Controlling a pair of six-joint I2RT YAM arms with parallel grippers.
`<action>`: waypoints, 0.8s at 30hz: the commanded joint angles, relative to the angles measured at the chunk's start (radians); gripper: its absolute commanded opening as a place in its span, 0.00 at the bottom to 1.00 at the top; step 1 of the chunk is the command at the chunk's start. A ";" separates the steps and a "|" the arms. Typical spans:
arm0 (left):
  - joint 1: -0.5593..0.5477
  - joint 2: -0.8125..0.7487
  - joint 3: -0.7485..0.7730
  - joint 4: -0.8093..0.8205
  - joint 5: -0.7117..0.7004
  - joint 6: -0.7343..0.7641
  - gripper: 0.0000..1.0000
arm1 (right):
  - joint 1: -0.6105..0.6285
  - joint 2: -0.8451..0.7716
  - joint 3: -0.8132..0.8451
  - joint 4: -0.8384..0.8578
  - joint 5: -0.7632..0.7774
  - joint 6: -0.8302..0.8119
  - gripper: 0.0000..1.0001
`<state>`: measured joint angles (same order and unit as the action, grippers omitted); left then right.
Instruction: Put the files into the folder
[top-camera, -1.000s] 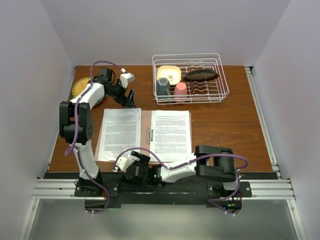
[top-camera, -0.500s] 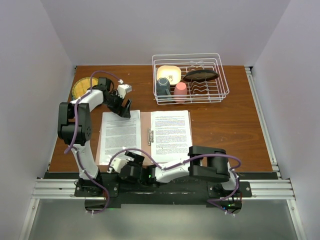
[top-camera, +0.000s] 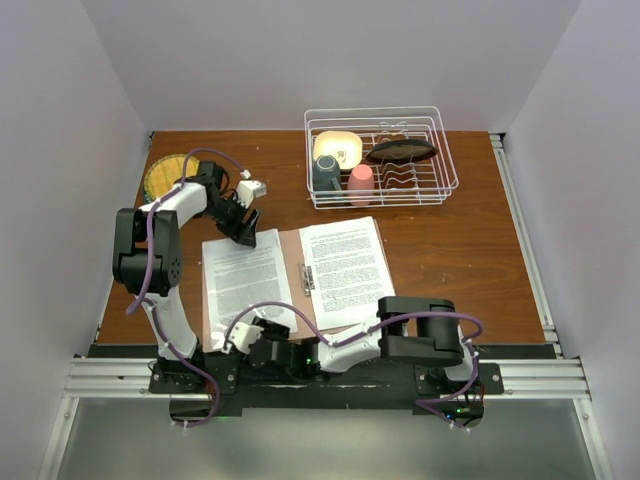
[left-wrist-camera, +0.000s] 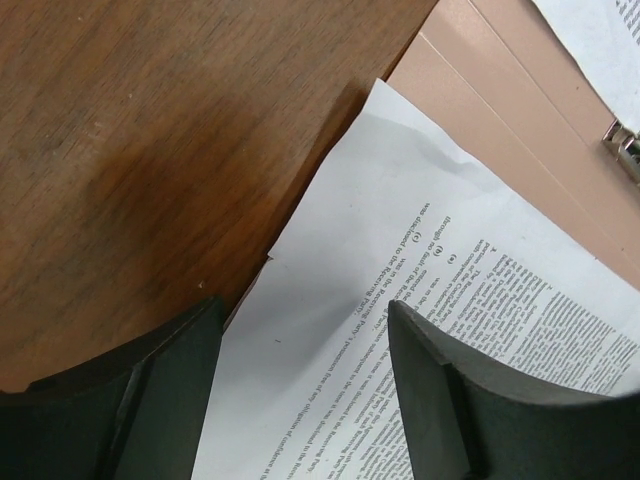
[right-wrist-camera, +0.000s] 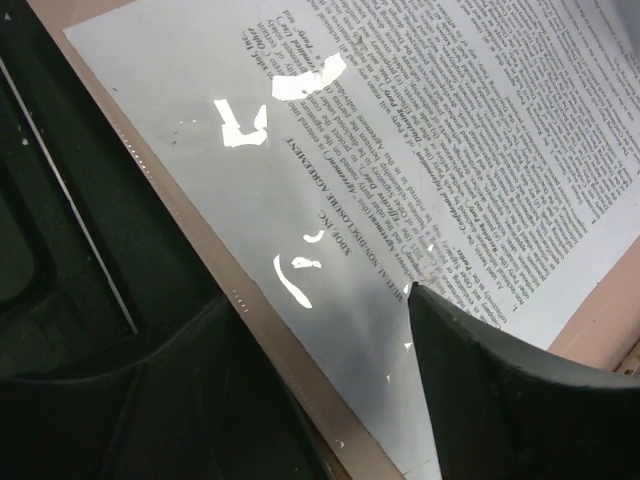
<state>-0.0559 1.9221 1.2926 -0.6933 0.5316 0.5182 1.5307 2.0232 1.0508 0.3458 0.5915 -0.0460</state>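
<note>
The salmon-pink folder (top-camera: 292, 252) lies open on the table, turned slightly askew, its silver clip (top-camera: 308, 278) on the spine. One printed sheet (top-camera: 245, 282) rests on the left leaf and another sheet (top-camera: 345, 268) on the right leaf. My left gripper (top-camera: 245, 232) is open at the middle of the far edge of the left sheet. In the left wrist view its fingers straddle the edge of the sheet (left-wrist-camera: 400, 200), with the folder (left-wrist-camera: 480, 70) beyond. My right gripper (top-camera: 258, 332) is open at the near edge of the left leaf, straddling the sheet (right-wrist-camera: 400, 130) and the folder's edge (right-wrist-camera: 600, 320).
A white wire dish rack (top-camera: 447, 150) at the back holds a yellow bowl (top-camera: 337, 148), a dark cup (top-camera: 327, 172), a pink cup (top-camera: 360, 183) and a dark dish (top-camera: 400, 150). A yellow plate (top-camera: 163, 172) sits at the far left. Walls enclose three sides.
The folder with both sheets has turned a little counterclockwise. My left gripper came nearer, onto the middle of the sheet's far edge; my right gripper shifted left. Both pairs of jaws have narrowed.
</note>
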 joint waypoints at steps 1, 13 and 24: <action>-0.007 -0.032 0.014 -0.113 0.011 0.014 0.70 | -0.023 -0.086 -0.061 0.033 0.137 0.003 0.47; -0.002 -0.078 0.286 -0.273 0.004 -0.006 0.71 | -0.023 -0.217 -0.130 0.075 0.160 0.038 0.00; 0.171 -0.365 0.544 -0.008 -0.349 -0.330 1.00 | -0.024 -0.478 -0.192 0.033 0.238 0.412 0.00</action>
<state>0.0616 1.7355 1.7897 -0.8303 0.3351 0.3202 1.5097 1.6752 0.8890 0.3569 0.7650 0.1246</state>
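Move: Just nearer the robot than the right hand, about 2 cm back and 1 cm down, runs the near edge of the folder's left cover. The middle of the left sheet is some 11 cm ahead and 4 cm left of that hand, the metal clip 13 cm ahead and 12 cm right. From the left hand the near edge lies about 26 cm back and 4 cm right, the pie plate 16 cm ahead and 20 cm left. Closing right down on the near edge of the folder's left cover while easing back under 2 cm, the right hand then raises the pinched edge about 10 cm, going some 5 cm right and a little forward and rolling its left side up. The left hand comes free of the left sheet's far edge, rises some 20 cm with a drift forward and left, and opens wide. ##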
